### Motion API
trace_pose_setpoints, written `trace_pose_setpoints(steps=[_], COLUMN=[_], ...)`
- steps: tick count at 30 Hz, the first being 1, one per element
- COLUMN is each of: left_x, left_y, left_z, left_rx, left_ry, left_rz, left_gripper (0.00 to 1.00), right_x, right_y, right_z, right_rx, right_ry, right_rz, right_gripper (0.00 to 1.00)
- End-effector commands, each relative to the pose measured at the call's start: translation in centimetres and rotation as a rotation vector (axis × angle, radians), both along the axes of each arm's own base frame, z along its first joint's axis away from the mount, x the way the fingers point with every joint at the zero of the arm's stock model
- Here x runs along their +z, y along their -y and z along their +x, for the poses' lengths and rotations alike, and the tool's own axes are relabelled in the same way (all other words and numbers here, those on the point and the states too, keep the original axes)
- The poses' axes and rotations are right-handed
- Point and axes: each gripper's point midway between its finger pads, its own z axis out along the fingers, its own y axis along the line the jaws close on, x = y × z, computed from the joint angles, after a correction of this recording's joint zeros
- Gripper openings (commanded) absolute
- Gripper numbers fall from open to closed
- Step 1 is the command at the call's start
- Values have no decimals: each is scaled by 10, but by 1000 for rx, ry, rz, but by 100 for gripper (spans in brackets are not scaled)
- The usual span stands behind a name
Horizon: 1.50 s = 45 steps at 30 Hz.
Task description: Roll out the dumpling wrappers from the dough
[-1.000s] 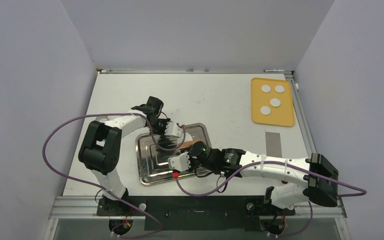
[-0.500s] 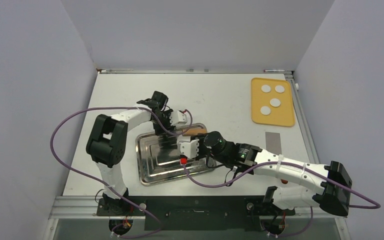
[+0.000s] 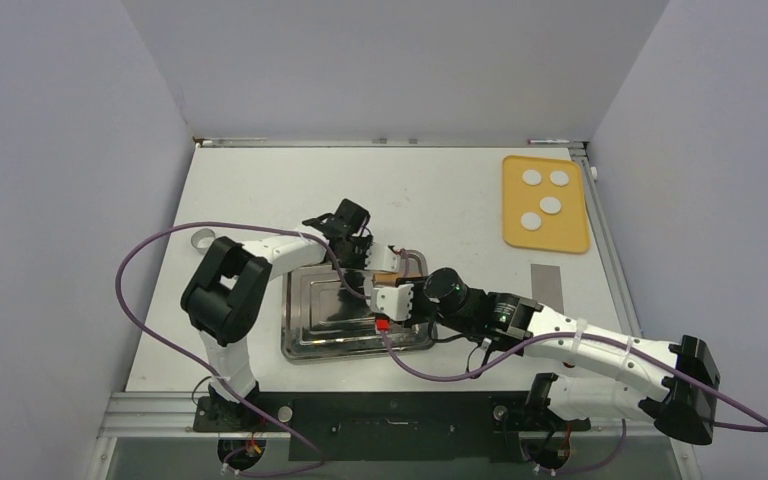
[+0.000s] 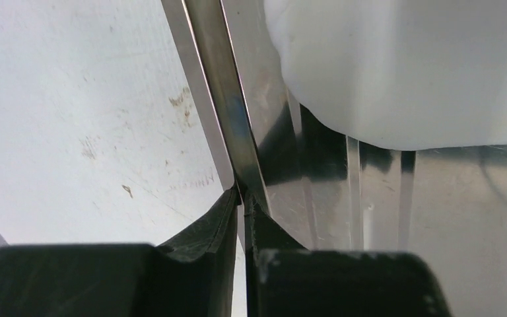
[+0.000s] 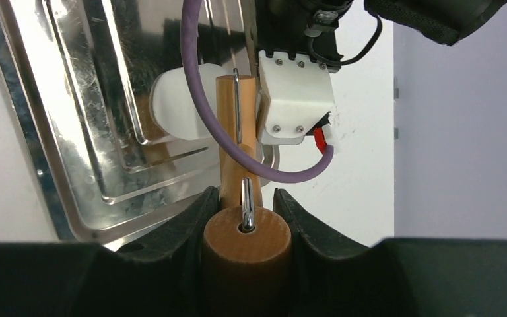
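Note:
Several dumpling wrappers (image 3: 551,205), small white discs, lie on the yellow board (image 3: 520,195) at the far right. A white dough lump (image 5: 178,112) (image 4: 396,66) sits in the steel tray (image 3: 320,320) (image 5: 72,132). My left gripper (image 3: 388,262) (image 4: 241,198) is shut on the tray's thin rim (image 4: 221,86) near the middle of its far side. The right gripper (image 3: 388,290) (image 5: 246,224) is shut on the handle of the wooden rolling pin (image 5: 237,119) (image 3: 384,279), which reaches over the tray beside the dough. From above, both grippers hide the dough.
A grey rectangular patch (image 3: 547,288) lies on the table right of the tray. A small grey round piece (image 3: 201,239) sits near the table's left edge. Purple cables loop from both arms, one crossing the rolling pin (image 5: 198,99). Walls close in on three sides.
Both arms have moved to the right and the tray has slid and turned with them. The left gripper now pinches the tray's rim farther right. The right gripper still holds the pin.

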Motion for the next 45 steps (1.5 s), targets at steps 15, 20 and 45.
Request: trace_pose_setpoints(steps=[15,20,45], left_x=[-29,7,-16], left_y=[-40,-28,-148], left_z=[-11,-6,2], left_rx=[-404,-341,389], left_ry=[-44,-46,-152], left_rz=[77,-23,-4], left_gripper=[2,19,65], right_x=[49,48,56], right_y=[1,4,-17], right_z=[4,21,55], right_rx=[-24,-58,-51], right_ry=[53,52,99], right_rz=[117,124,298], right_gripper=[8,8,8])
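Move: The left hand, with its fingers still shut on the tray's far rim, goes next for the tray's far-left corner, about 13 cm to its left and 2 cm back; the dough is roughly 5 cm back and 5 cm right, the tray's middle some 8 cm back and 1 cm right. From the right hand, which holds the rolling pin, the dough lies about 11 cm ahead, 7 cm left and 16 cm below; the tray's middle is 8 cm ahead and 8 cm left. Still pinching the far rim, the left hand first drags the tray a couple of centimetres forward and left while turning clockwise, then opens, hops over about 12 cm left and lowers its open fingers around the far-left corner, turning back counter-clockwise. The right hand keeps the rolling pin, draws back 2 cm, then goes forward about 7 cm and up 4, carrying the roller away from the dough towards the far rim. ##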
